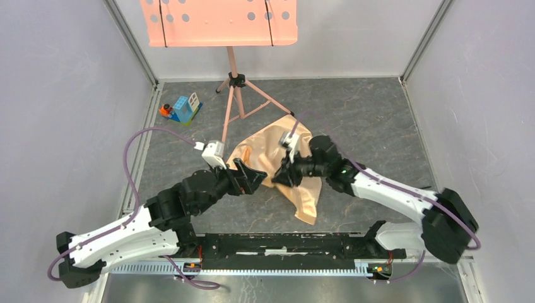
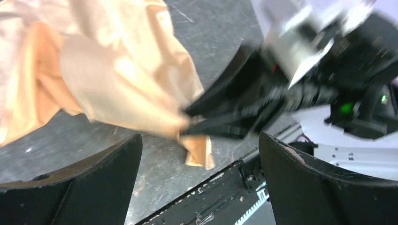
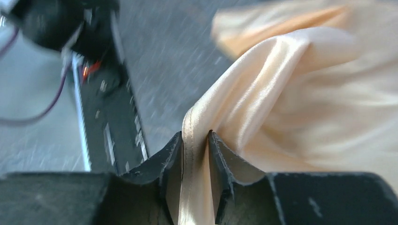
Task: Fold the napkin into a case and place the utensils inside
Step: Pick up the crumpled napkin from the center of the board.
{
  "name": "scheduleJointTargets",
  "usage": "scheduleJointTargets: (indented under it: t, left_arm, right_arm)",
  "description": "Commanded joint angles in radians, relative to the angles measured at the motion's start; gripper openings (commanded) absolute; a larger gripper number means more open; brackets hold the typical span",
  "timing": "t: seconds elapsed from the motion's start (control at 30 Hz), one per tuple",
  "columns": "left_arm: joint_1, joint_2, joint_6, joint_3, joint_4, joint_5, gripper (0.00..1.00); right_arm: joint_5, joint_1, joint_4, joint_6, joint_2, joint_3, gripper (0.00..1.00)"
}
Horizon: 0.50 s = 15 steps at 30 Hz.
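Note:
The napkin (image 1: 277, 154), a shiny peach-orange cloth, lies crumpled on the grey floor between both arms. My right gripper (image 1: 282, 177) lifts its near-left edge. In the right wrist view the jaws (image 3: 195, 136) stand open by a narrow gap, and the napkin's stitched hem (image 3: 190, 154) runs between them. My left gripper (image 1: 255, 178) is wide open just left of the cloth with nothing in it. In its wrist view the napkin (image 2: 117, 70) and the right gripper (image 2: 206, 123) lie ahead of the left gripper (image 2: 199, 136). No case is in view, and what looks like a dark, slender utensil is partly in view behind my right arm.
A salmon-pink perforated music-stand tray (image 1: 217, 22) stands at the back on tripod legs (image 1: 235, 85) that reach close to the napkin. Toy blocks (image 1: 183, 108) sit at the back left. A black rail (image 1: 284, 245) runs along the near edge. Grey walls close in both sides.

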Motion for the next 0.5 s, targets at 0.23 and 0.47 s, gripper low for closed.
scheduleJointTargets:
  t: [0.23,0.47]
  left_arm:
    - [0.261,0.159,-0.216,0.031,-0.211,0.221,1.0]
    - [0.304,0.328,-0.264,-0.045,-0.107,0.262,0.96]
  right_arm:
    - [0.365,0.066,-0.235,0.043,-0.139,-0.107,0.73]
    - [0.925,0.005,-0.495,0.293,-0.147,-0.142,0.76]
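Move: The right hand still has a fold of the napkin between its fingertips; the napkin's middle lies about 8 cm ahead of it and roughly 14 cm below, with the stand's far right foot some 30 cm ahead and 4 cm to the hand's right. From the open left hand, the napkin's middle is about 12 cm ahead, 8 cm to the right and 20 cm down, and the stand's near left foot about 14 cm ahead and 12 cm left. The right hand, already opening, swings the napkin fold down about 8 cm and back 6 cm towards the bases while its fingers spread and let go of the cloth, then it swings forward again and some 10 cm right over the napkin, ending open above the cloth's right side after turning about 30 degrees clockwise. The left hand keeps its fingers wide open, edges forward and left about 3 cm, then sinks about 12 cm towards the napkin's left part, its fingers tipping further down by some 25 degrees. ##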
